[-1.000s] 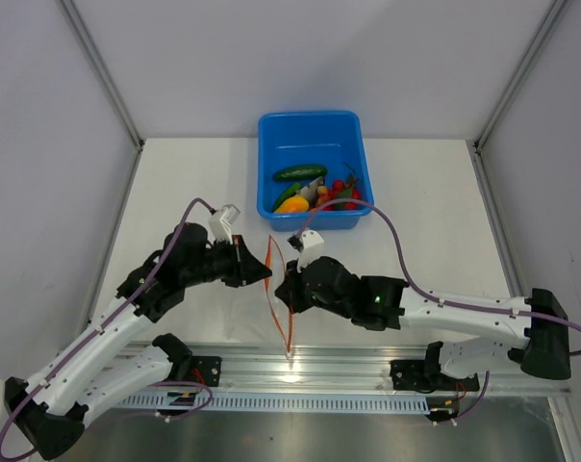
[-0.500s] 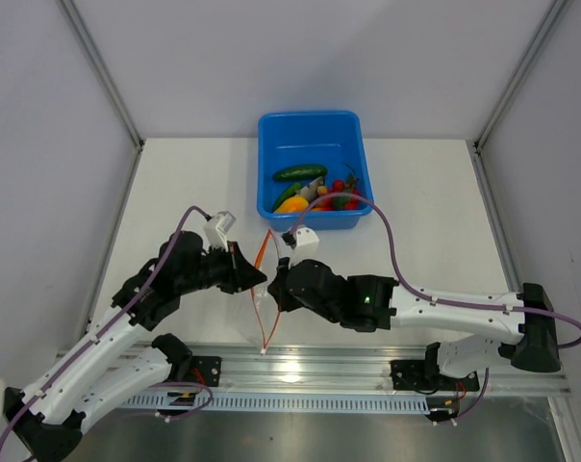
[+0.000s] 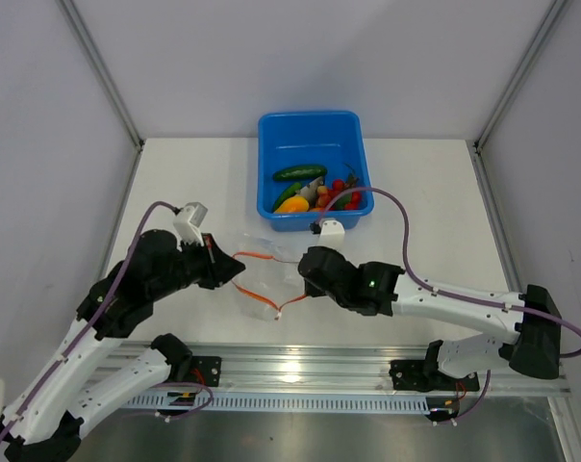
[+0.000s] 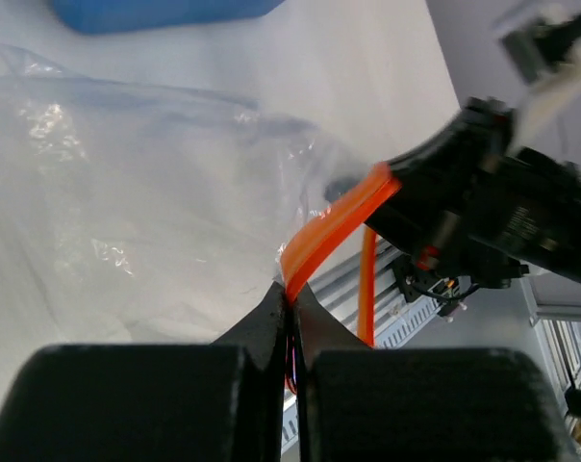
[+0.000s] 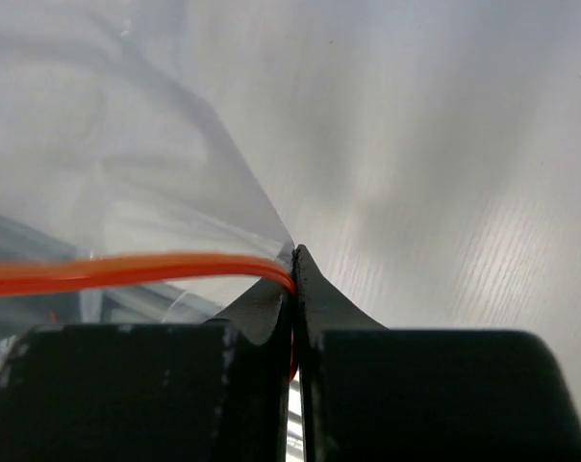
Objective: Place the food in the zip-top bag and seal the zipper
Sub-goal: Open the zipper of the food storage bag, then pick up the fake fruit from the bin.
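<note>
The clear zip-top bag point(image 3: 262, 274) hangs between my two grippers above the table, its mouth pulled open. Its orange-red zipper point(image 3: 255, 256) runs in two strands between them. My left gripper point(image 3: 229, 270) is shut on the zipper's left end, which shows in the left wrist view point(image 4: 324, 236). My right gripper point(image 3: 305, 274) is shut on the zipper's right end, seen in the right wrist view point(image 5: 165, 267). The food stays in the blue tub: a green cucumber point(image 3: 299, 173), a yellow-orange fruit point(image 3: 292, 204), red tomatoes point(image 3: 342, 191).
The blue tub point(image 3: 310, 130) stands at the back middle of the white table. Grey walls close the left, right and back sides. An aluminium rail point(image 3: 300, 366) runs along the near edge by the arm bases.
Both grippers have drawn apart, the left one leftward and the right one rightward. The bag's mouth has widened from a narrow upright loop into a wider open loop.
</note>
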Robot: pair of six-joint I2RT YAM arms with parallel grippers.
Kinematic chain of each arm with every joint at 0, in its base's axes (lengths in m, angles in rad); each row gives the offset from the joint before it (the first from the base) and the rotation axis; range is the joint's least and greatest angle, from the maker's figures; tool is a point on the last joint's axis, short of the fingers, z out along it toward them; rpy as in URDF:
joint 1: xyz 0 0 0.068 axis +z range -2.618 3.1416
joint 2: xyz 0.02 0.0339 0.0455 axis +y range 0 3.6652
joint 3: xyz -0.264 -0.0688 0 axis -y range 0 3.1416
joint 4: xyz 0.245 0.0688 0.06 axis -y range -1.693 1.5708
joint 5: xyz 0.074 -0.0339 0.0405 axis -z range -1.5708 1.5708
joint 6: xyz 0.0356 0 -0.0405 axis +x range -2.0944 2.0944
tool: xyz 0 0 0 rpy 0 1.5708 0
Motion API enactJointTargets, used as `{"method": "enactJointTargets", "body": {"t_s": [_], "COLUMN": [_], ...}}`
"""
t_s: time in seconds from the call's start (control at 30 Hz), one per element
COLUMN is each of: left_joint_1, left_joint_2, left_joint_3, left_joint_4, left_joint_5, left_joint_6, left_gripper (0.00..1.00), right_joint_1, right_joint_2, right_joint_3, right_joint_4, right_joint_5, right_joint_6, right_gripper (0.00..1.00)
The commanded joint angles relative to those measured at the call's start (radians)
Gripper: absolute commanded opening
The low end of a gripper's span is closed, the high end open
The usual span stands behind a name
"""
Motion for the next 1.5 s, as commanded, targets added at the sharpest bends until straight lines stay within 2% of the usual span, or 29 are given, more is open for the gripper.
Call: {"method": "enactJointTargets", "body": {"t_s": [0.0, 0.17, 0.37, 0.5, 0.57, 0.67, 0.7, 0.73, 0.8, 0.83, 0.87, 1.0, 1.03, 1.1, 1.13, 1.2, 1.23, 1.37, 1.47], "left_joint_1": [-0.005, -0.005, -0.005, -0.005, -0.004, -0.004, -0.004, -0.004, -0.004, -0.005, -0.004, -0.004, -0.004, -0.004, -0.005, -0.004, -0.004, -0.005, -0.005], "left_joint_2": [-0.006, -0.034, -0.021, -0.079, -0.112, -0.092, -0.078, -0.061, -0.017, -0.005, 0.006, 0.049, 0.06, 0.086, 0.091, 0.098, 0.103, 0.111, 0.111], "left_joint_3": [0.078, -0.014, -0.072, -0.13, -0.146, -0.146, -0.141, -0.137, -0.112, -0.102, -0.086, -0.054, -0.046, -0.042, -0.048, -0.043, -0.045, -0.042, -0.062], "left_joint_4": [-0.059, 0.037, 0.074, 0.093, 0.096, 0.068, 0.058, 0.048, 0.03, 0.019, 0.024, 0.019, 0.013, 0.019, 0.024, 0.028, 0.033, 0.048, 0.091], "left_joint_5": [0.0, 0.066, 0.209, 0.203, 0.185, 0.163, 0.151, 0.151, 0.139, 0.131, 0.123, 0.036, 0.015, 0.014, 0.014, 0.005, -0.002, -0.003, 0.014], "left_joint_6": [0.043, 0.052, 0.047, 0.04, 0.032, 0.026, 0.018, 0.003, -0.026, -0.031, -0.034, -0.014, 0.0, 0.011, 0.018, 0.021, 0.02, 0.002, -0.032], "left_gripper": [0.0, 0.01, 0.01, 0.01, 0.01, 0.01, 0.01, 0.01, 0.01, 0.01, 0.0, 0.01, 0.01, 0.01, 0.01, 0.01, 0.01, 0.01, 0.01], "right_joint_1": [-0.066, -0.109, -0.091, -0.045, -0.022, -0.032, -0.041, -0.051, -0.071, -0.075, -0.084, -0.175, -0.248, -0.336, -0.423, -0.507, -0.588, -0.745, -0.784], "right_joint_2": [-0.014, 0.059, 0.111, 0.118, 0.113, 0.096, 0.093, 0.09, 0.078, 0.073, 0.061, 0.026, 0.018, -0.005, -0.014, -0.019, -0.002, 0.097, 0.197], "right_joint_3": [-0.036, -0.016, -0.017, -0.008, -0.002, 0.002, 0.006, 0.027, 0.074, 0.135, 0.165, 0.272, 0.285, 0.295, 0.291, 0.271, 0.275, 0.315, 0.343], "right_joint_4": [0.059, 0.097, 0.202, 0.254, 0.256, 0.25, 0.236, 0.218, 0.123, 0.089, 0.036, -0.069, -0.08, -0.066, -0.049, 0.014, 0.021, 0.073, 0.11], "right_joint_5": [-0.062, -0.175, -0.3, -0.309, -0.306, -0.341, -0.352, -0.358, -0.328, -0.308, -0.262, -0.138, -0.145, -0.198, -0.27, -0.323, -0.352, -0.436, -0.418], "right_joint_6": [-0.058, -0.097, -0.097, -0.054, -0.036, -0.025, -0.022, -0.02, -0.041, -0.052, -0.067, -0.115, -0.136, -0.185, -0.231, -0.262, -0.275, -0.296, -0.307], "right_gripper": [0.0, 0.0, 0.0, 0.0, 0.04, 0.21, 0.33, 0.58, 0.75, 0.93, 0.99, 0.99, 0.99, 0.99, 0.99, 0.99, 0.99, 0.98, 0.97]}}
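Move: The blue bin's middle lies about 30 cm ahead of the right hand, 3 cm to its right and 15 cm below. Its tomatoes are some 26 cm ahead and 12 cm right, its mango 24 cm ahead and 3 cm left. The bag's mouth, pinched at either side, is centred about 8 cm left of the right hand and 1 cm back, and 8 cm right of the left hand and 1 cm back. Right fingers open off the bag rim, swing 25 cm forward-right to the bin; left, still pinching, sinks 5 cm. ##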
